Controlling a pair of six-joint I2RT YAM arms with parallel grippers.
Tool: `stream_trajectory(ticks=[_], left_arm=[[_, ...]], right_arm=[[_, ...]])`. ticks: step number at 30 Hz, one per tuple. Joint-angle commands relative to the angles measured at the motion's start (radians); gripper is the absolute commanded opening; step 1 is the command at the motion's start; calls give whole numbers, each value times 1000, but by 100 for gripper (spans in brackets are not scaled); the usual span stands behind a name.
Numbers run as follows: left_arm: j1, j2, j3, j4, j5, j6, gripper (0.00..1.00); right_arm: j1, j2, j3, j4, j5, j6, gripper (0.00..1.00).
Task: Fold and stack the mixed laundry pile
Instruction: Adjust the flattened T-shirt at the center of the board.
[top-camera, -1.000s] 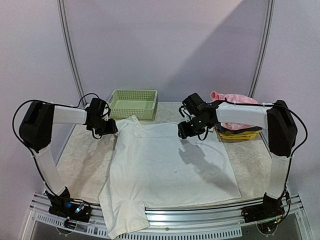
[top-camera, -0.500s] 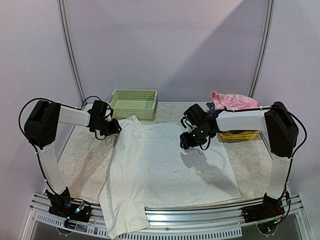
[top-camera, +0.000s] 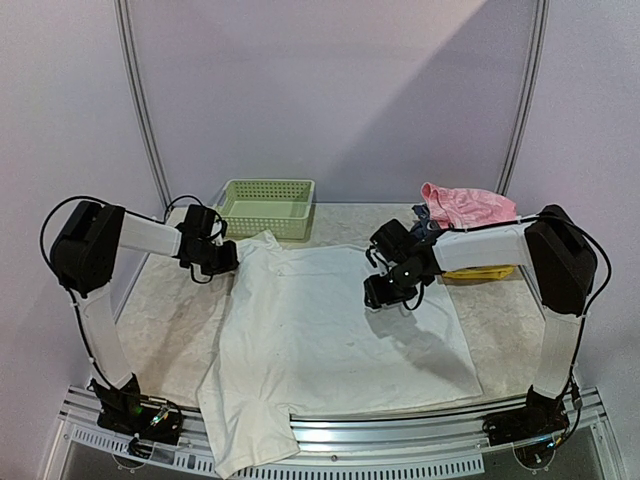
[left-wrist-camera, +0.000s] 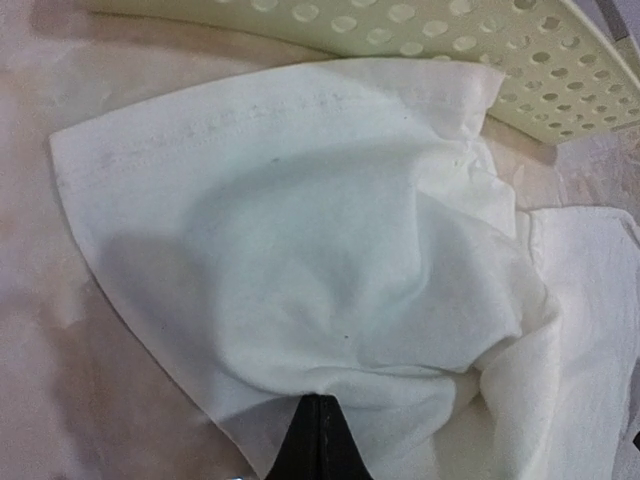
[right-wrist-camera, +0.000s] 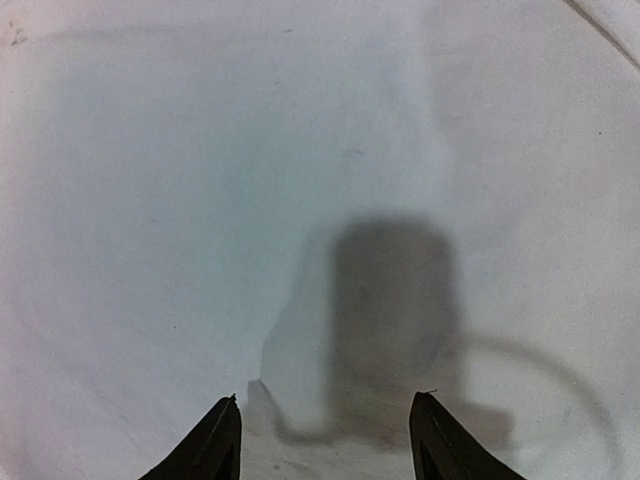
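A large white shirt (top-camera: 330, 320) lies spread flat on the table, its lower left part hanging over the near edge. My left gripper (top-camera: 228, 258) is shut on the shirt's far-left sleeve (left-wrist-camera: 300, 250), the cloth bunched at the closed tips (left-wrist-camera: 320, 400). Over the shirt's upper right area my right gripper (top-camera: 385, 295) hovers open, nothing between its fingers (right-wrist-camera: 222, 440), only flat white cloth (right-wrist-camera: 200, 200) below. The thin pink piece (top-camera: 465, 205) lies at the back right on other clothes.
A pale green lattice basket (top-camera: 266, 207) stands at the back, just beyond the held sleeve; its wall (left-wrist-camera: 500, 60) fills the top of the left wrist view. Folded yellow and dark clothes (top-camera: 480, 270) lie under the right arm. A metal rail runs along the near edge.
The left gripper has closed on the sleeve. The right gripper has moved down and nearer, out over the shirt, still open.
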Motion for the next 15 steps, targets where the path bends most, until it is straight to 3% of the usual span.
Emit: stream_trajectory(ticks=[1,5,9,15], left_arm=[[4,-93,41,-149,-104,75,0],[-20,-170,136,-369,-297,168,0],[-71,-184,295,-589,-580,252,0],[-132,-13,577,-867,-864,398,1]], right_arm=[[5,-22,-32,14,17,19,58],[4,-22,-55,19,26,25,58],[3,-17,-60,17,32,23,58],[-3,2,-57,19,25,23,58]])
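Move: The left fingers are already shut on the outer edge of the T-shirt's sleeve, whose middle lies about 4 cm ahead and 3 cm to their right at the same height. The green basket is some 20 cm ahead and 6 cm right of that hand; the shirt's middle is roughly 20 cm back and 26 cm right. From the right hand, low over the cloth, the sleeve lies about 15 cm ahead and 34 cm left, the laundry stack some 24 cm ahead and 28 cm right. Keeping its pinch on the sleeve edge, the left hand lifts it off the board, up about 15 cm and some 5 cm out to the left, gathering speed while the wrist rolls over 30 degrees, its left side rising. The right hand, fingers still half open, sinks about a centimetre closer to the shirt, easing slightly back and right, then stays there. ##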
